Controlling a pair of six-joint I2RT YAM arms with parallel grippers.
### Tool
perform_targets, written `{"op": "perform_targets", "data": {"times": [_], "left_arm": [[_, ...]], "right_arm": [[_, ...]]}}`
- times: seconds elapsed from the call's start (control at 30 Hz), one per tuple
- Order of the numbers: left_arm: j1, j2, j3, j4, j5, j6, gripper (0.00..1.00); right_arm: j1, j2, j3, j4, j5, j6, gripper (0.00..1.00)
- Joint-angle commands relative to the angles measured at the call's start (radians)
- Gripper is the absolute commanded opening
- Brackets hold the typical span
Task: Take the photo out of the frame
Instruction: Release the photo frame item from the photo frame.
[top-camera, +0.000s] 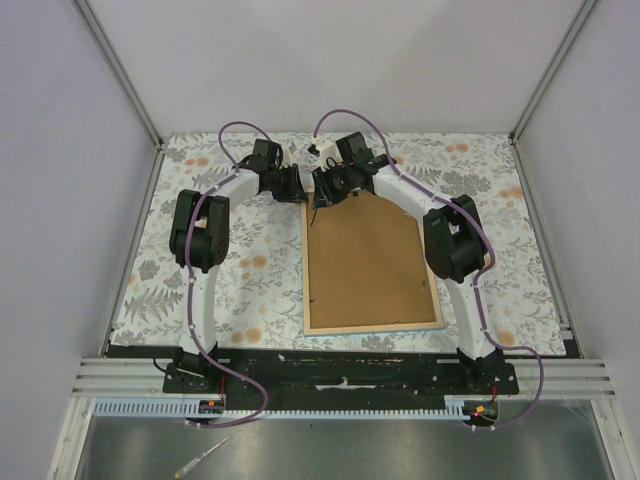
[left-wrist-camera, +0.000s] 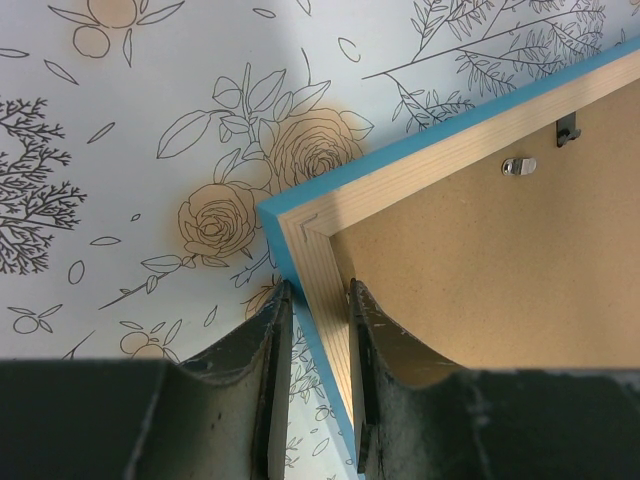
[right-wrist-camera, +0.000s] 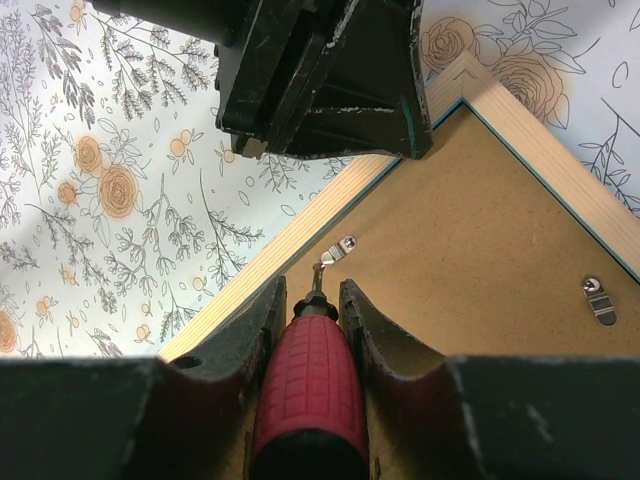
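The frame (top-camera: 372, 326) lies face down on the floral table cover, its light wood back up and its blue edge (left-wrist-camera: 400, 150) showing. Inside it I see only the photo's brown board back (top-camera: 365, 260); the printed side is hidden. My left gripper (left-wrist-camera: 320, 295) is shut on the frame's side rail just below its far left corner. A red-handled screwdriver (right-wrist-camera: 308, 390) sits in my shut right gripper (right-wrist-camera: 312, 290), and its tip touches a small metal turn clip (right-wrist-camera: 338, 249) on the board back (right-wrist-camera: 470, 240). Both grippers meet at the frame's far edge (top-camera: 315, 190).
The floral table cover (top-camera: 250, 270) surrounds the frame. Another metal clip (right-wrist-camera: 598, 298) sits on the board, and one more (left-wrist-camera: 519, 166) beside a dark hanger (left-wrist-camera: 567, 128). A thin tool (top-camera: 203, 456) lies on the metal shelf below the arm bases. Enclosure walls stand on three sides.
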Motion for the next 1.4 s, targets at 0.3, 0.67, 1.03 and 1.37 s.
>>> {"op": "perform_targets", "data": {"times": [0.3, 0.67, 1.03, 1.37], "left_arm": [[0.004, 0.001, -0.032, -0.06, -0.006, 0.0, 0.26], [0.004, -0.029, -0.02, -0.06, 0.004, 0.011, 0.51], [0.009, -0.138, 0.094, -0.179, -0.013, 0.186, 0.71], [0.006, -0.373, -0.203, -0.239, 0.149, 0.39, 0.71]], "right_arm": [[0.007, -0.048, 0.027, 0.0, 0.035, -0.031, 0.0], [0.006, -0.298, -0.113, -0.021, 0.039, -0.123, 0.0], [0.004, -0.72, -0.499, -0.056, 0.015, -0.29, 0.0], [0.007, -0.958, -0.71, 0.008, -0.204, -0.399, 0.0]]}}
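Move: The right hand grips the screwdriver, its tip at the back-left metal clip, which lies about 7 cm below that hand and 3 cm to its left, level fore and aft. From the same hand, the backing board's middle is roughly 11 cm back, 9 cm right and 7 cm below; the back-rail clip is some 6 cm ahead, 4 cm right and 7 cm below. The left hand grips the left rail; the back-left clip is about 6 cm back, 3 cm right and 1 cm below it. The screwdriver tip comes free of the back-left clip as the right hand, still gripping the tool, rises about 14 cm; during the climb it sweeps back some 16 cm and 10 cm right, over the backing board, tilting roughly 25 degrees. Meanwhile the left fingers open, let go of the left rail and lift clear about 7 cm, drawing back 4 cm and slightly left. ##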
